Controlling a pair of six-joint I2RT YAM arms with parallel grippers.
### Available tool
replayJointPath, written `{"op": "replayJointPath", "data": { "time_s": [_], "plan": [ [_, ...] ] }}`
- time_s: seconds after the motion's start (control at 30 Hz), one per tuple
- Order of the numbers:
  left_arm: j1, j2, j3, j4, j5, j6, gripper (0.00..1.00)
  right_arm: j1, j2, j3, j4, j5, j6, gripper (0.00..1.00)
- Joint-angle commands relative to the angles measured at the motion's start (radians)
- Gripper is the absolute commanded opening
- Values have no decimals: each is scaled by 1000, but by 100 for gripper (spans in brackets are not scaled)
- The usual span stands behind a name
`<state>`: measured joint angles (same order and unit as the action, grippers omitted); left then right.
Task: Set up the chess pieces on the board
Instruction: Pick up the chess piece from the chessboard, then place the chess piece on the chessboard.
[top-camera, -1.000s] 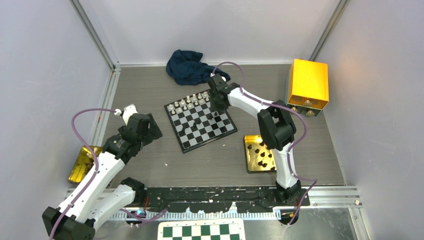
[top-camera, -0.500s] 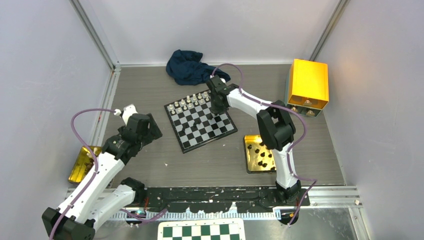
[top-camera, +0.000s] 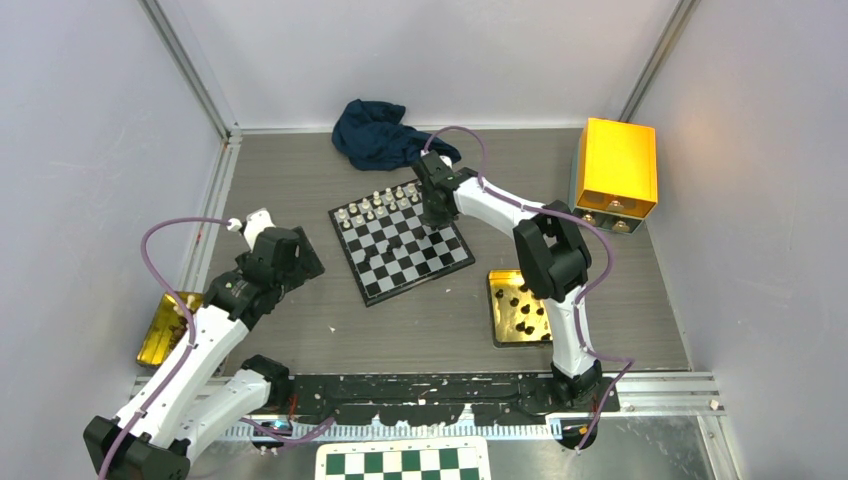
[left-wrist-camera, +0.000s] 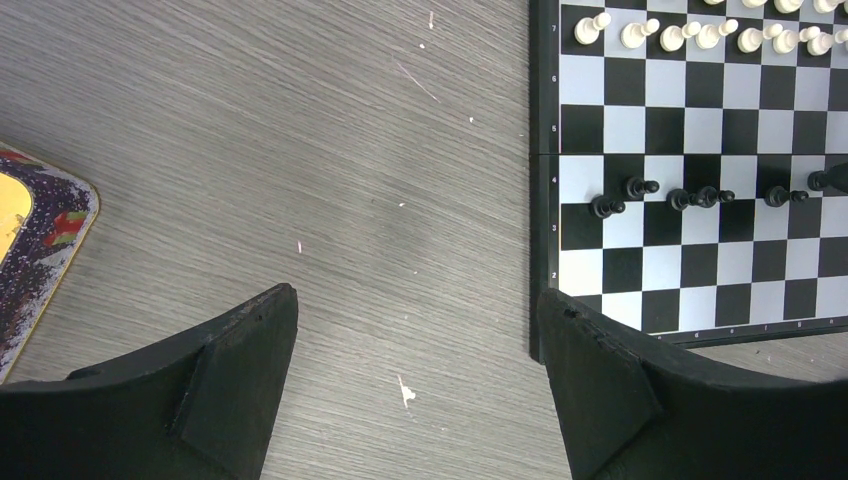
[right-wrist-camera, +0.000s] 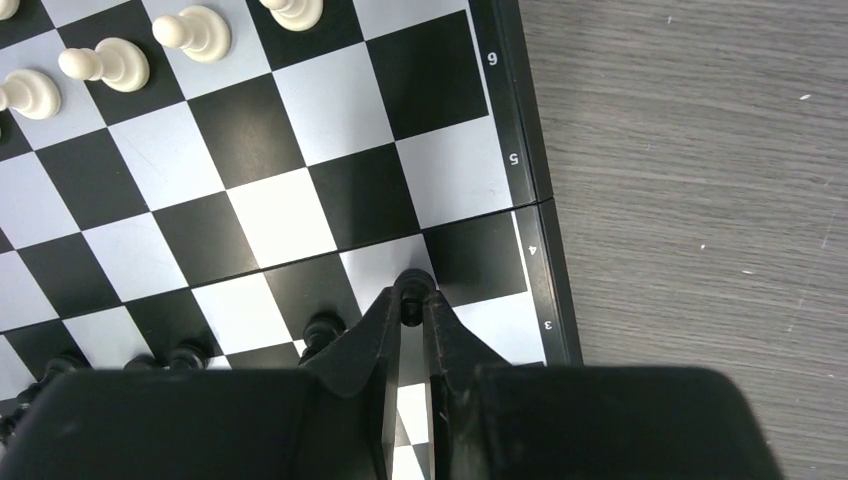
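Observation:
The board (top-camera: 395, 262) lies at the table's middle, turned at an angle. White pieces (top-camera: 380, 203) line its far rows, and a row of black pawns (left-wrist-camera: 640, 187) stands on its near half. My right gripper (right-wrist-camera: 412, 300) is down at the board's right edge, fingers pinched on the head of a black pawn (right-wrist-camera: 413, 284) standing on a light square. From above, the right gripper (top-camera: 432, 222) hides that pawn. My left gripper (left-wrist-camera: 415, 293) hangs open over bare table, left of the board (left-wrist-camera: 625, 130), holding nothing.
A gold tray (top-camera: 503, 330) with several black pieces sits right of the board. Another gold tray (top-camera: 165, 325) lies at the left edge. A blue cloth (top-camera: 375, 132) and an orange box (top-camera: 615, 167) are at the back. A green-and-white board (top-camera: 400, 462) lies at the bottom edge.
The right gripper's fingers have drawn together onto the black pawn at the board's right edge. The left arm has stayed still.

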<state>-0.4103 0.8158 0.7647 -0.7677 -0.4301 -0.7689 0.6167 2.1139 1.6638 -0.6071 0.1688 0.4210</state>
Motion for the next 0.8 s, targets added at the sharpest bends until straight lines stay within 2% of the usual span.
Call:
{"op": "replayJointPath", "data": {
  "time_s": [0.0,0.33,0.77],
  "plan": [
    [-4,-2,28,29,-21,10,90,8,-86,-5,-4,55,-25,2],
    [-4,34,52,23,-24,8,90,6,-193,-107,-27,100,-36,2],
    [-4,55,63,21,-15,-7,89,3,-269,-244,0,70,-7,1]
  ]
}}
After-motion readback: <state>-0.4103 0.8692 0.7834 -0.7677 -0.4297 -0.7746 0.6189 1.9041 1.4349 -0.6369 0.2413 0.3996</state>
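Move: The right fingers already pinch a black pawn standing on the board's fourth rank. The dark edge square of rank 2 lies about 5 cm back, 5 cm right and 2 cm below the hand; the board's near right corner is some 8 cm back, 8 cm right. Another black pawn stands about 2 cm left, 2 cm back, and the nearest white pawn 8 cm ahead, 5 cm left. From the left hand, that edge square is roughly 12 cm ahead, 29 cm right, well below. Keeping its pinch on the black pawn, the right hand lifts it off the board while edging right, then carries it diagonally back and right, about 6.5 cm in all, towards the near right corner. It peaks some 2.5 cm up and sinks about 1 cm at the end, over the dark edge square of rank 2. ##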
